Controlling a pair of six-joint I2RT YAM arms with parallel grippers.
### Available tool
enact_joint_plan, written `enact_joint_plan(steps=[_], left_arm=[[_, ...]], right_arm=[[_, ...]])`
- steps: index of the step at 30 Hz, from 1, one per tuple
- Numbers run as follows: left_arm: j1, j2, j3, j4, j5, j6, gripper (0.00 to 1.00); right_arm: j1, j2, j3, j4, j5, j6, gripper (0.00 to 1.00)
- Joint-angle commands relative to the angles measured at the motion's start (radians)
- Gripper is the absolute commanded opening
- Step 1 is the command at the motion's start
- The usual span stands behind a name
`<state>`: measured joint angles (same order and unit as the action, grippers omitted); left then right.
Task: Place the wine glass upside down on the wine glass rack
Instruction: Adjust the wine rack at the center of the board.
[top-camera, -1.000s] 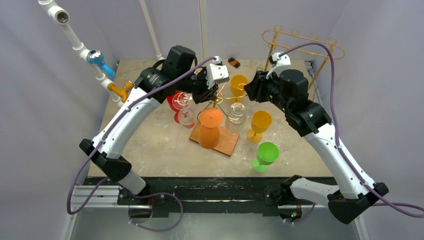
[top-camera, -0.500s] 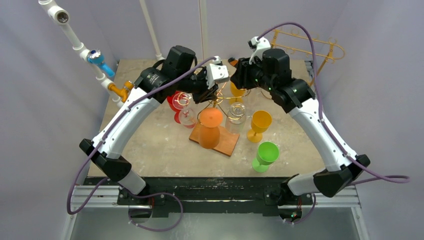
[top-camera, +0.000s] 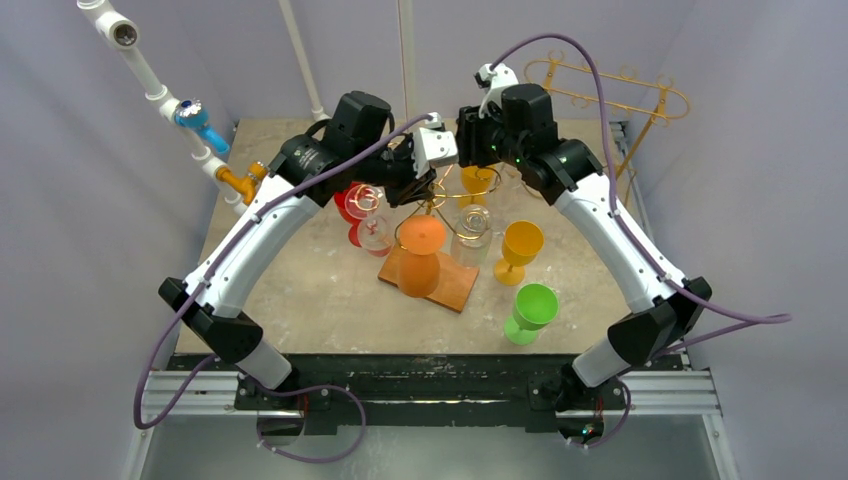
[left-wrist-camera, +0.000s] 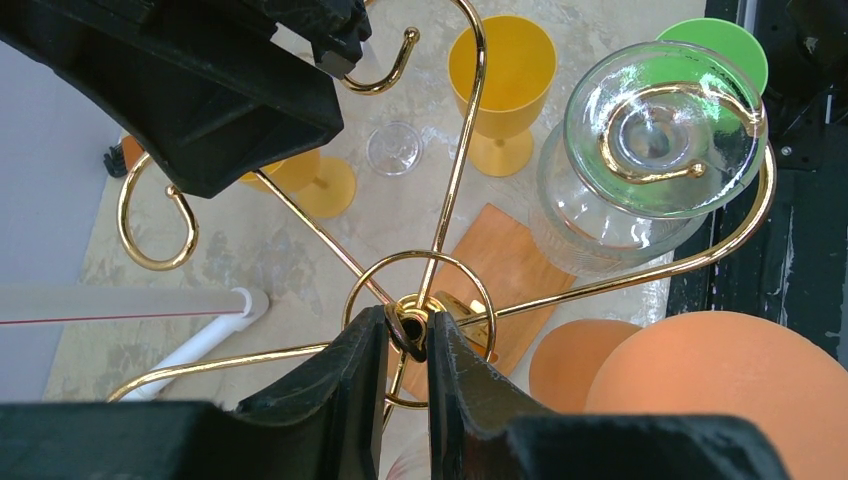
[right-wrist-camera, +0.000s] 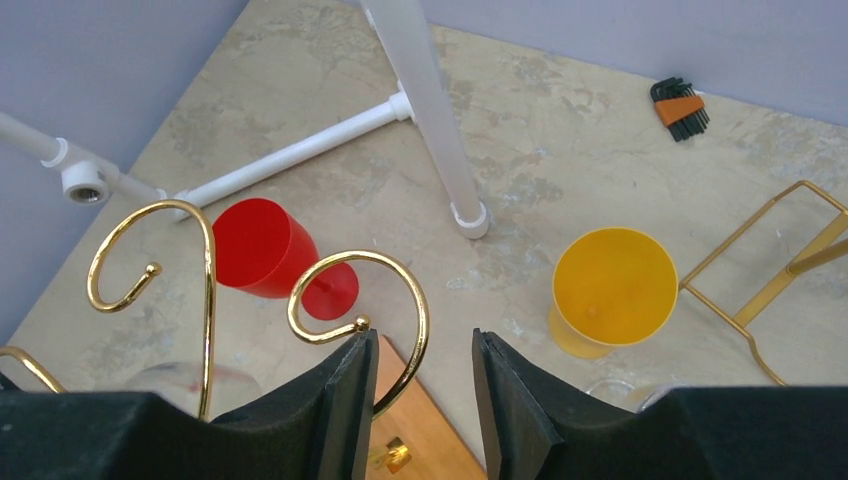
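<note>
The gold wine glass rack (top-camera: 436, 200) stands on a wooden base (top-camera: 455, 290) at mid-table. My left gripper (left-wrist-camera: 408, 335) is shut on the ring at the rack's top hub (left-wrist-camera: 425, 318). A clear wine glass (left-wrist-camera: 660, 130) and an orange one (top-camera: 421, 255) hang upside down from its arms. My right gripper (right-wrist-camera: 425, 350) hovers open and empty just above a curled hook (right-wrist-camera: 365, 300). On the table are a red glass (right-wrist-camera: 265, 250), two yellow glasses (right-wrist-camera: 612, 285) (top-camera: 520, 248) and a green glass (top-camera: 532, 310).
A second gold rack (top-camera: 610, 85) stands at the back right. White pipes with a blue valve (top-camera: 195, 118) run along the left wall, and a white post (right-wrist-camera: 430, 110) rises at the back. A set of hex keys (right-wrist-camera: 682, 108) lies at the back.
My right arm has swung left from beside the back yellow glass to just above the rack, close to the left wrist. The left arm has not moved.
</note>
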<state>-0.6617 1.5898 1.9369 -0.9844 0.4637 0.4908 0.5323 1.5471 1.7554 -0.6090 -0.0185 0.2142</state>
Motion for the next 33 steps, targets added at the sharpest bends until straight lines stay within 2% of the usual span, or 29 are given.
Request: enact_joint_plan(steps=[1, 13, 18, 21, 23, 33], left_arm=[[0.02, -0.024, -0.019, -0.012, -0.076, 0.042, 0.12], [0.02, -0.047, -0.052, 0.061, -0.225, 0.052, 0.11], [0.019, -0.055, -0.057, 0.057, -0.23, 0.058, 0.1], [0.019, -0.068, -0.07, 0.057, -0.214, 0.061, 0.1], [0.019, -0.074, -0.076, 0.059, -0.204, 0.061, 0.1], [0.019, -0.077, -0.083, 0.058, -0.183, 0.067, 0.1]], right_arm=[[0.003, 0.001, 0.036, 0.008, 0.033, -0.025, 0.44], [0.003, -0.124, -0.078, 0.053, 0.088, -0.008, 0.23], [0.003, -0.155, -0.143, 0.051, 0.085, -0.004, 0.22], [0.003, -0.199, -0.21, 0.06, 0.091, 0.011, 0.29], [0.003, -0.248, -0.251, 0.081, 0.069, 0.031, 0.29], [0.003, -0.37, -0.357, 0.081, 0.053, 0.061, 0.24]])
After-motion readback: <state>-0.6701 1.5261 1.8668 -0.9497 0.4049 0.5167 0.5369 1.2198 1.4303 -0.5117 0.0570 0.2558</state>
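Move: The wine rack's hub is already between the left fingertips. Its forward scroll, the one nearest the right fingers, lies about 3 cm left of the right hand and roughly level with it fore and aft; from the left hand it is some 10 cm ahead and 1 cm right. From the right hand, the right-hand scroll is about 6 cm back and 4 cm right, the hub 10 cm back and 5 cm left. The hanging clear glass stands 15 cm back, 3 cm right and 8 cm below. The wine rack's forward scroll is left behind as the right fingers, half open beside it, narrow by about half and the hand draws back and to the right some 7 cm, rising nearly 2 cm on the way and sinking again, to come close to the right-hand scroll. The left fingers keep their pinch on the hub, drifting about 1 cm left. ##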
